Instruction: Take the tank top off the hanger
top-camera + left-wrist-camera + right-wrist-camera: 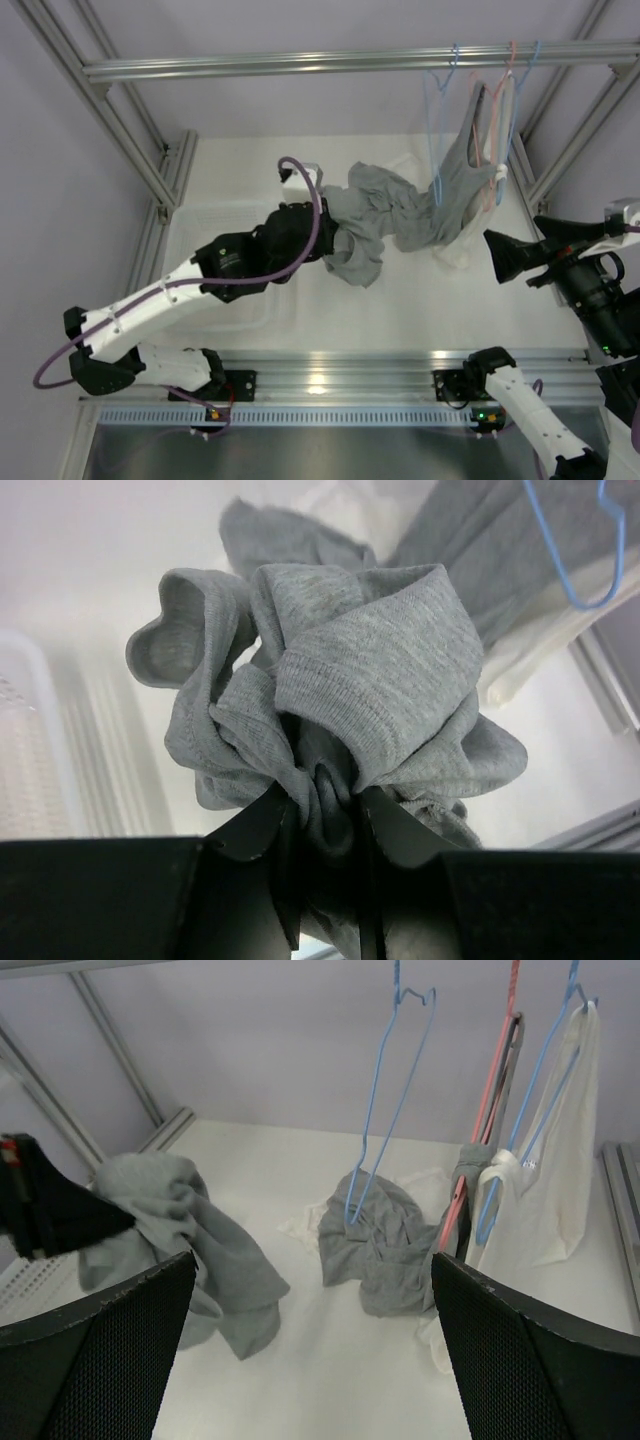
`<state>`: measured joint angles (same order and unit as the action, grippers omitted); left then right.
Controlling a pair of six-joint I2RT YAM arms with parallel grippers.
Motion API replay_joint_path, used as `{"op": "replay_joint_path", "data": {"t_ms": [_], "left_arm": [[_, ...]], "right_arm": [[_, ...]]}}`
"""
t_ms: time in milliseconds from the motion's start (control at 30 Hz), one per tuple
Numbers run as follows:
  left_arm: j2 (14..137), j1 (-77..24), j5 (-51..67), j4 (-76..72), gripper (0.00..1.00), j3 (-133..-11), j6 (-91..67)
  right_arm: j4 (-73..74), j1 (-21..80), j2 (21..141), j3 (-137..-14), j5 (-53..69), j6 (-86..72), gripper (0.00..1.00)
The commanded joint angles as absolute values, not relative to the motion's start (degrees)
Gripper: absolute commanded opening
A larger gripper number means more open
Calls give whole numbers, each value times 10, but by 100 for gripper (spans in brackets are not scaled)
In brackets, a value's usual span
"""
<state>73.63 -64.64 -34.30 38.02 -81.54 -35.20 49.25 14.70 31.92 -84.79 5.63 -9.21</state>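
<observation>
The grey tank top [385, 215] stretches from the middle of the table up to the hangers at the right. Its far end hangs by a pink hanger [497, 150], and an empty blue hanger [434, 120] dangles in front of it. My left gripper [335, 236] is shut on a bunched fold of a separate grey garment, with fabric squeezed between the jaws of the left gripper [325, 795]. My right gripper [500, 256] stands open to the right of the cloth. In its wrist view, nothing lies between the fingers of the right gripper [312, 1258], and the tank top [385, 1240] is ahead.
A white garment [560, 1150] hangs on a second blue hanger [545, 1060] at the far right. All hangers hook over the metal rail [350, 62]. A white basket [200, 225] sits on the table's left side. Frame posts stand at both sides.
</observation>
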Motion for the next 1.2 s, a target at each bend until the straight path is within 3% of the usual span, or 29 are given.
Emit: {"op": "replay_joint_path", "data": {"t_ms": [0,133,333,667,1167], "left_arm": [[705,-647,-424,443,0,-866,-325],[694,-641,-552,538,0,-928,-329],[677,-517,-566,620,0,-976,-357],[640,-281,-450,614,0,-809,-351],[640,-157,-340,512,0,-607,-318]], "right_arm": [[486,139,323,-849,49,-99,99],[483,140,328,-850,55,-100,99],[477,139,333,-850,61,-101,99],[472,139,335,-848,76,-101,99],[470,139,337,-836,101,-98,99]]}}
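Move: The left hand already holds the bunched tank top; the basket it is taken to has its middle about 27 cm to the left, 3 cm farther out and 27 cm below. A grey cloth pile lies some 16 cm ahead, 15 cm to the right and 28 cm down. From the right hand, the basket is roughly 55 cm left, 12 cm ahead and 42 cm down. Left hand keeps its grip, rises, swings about 30 cm left over the basket, turning counter-clockwise, then sinks 20 cm. ##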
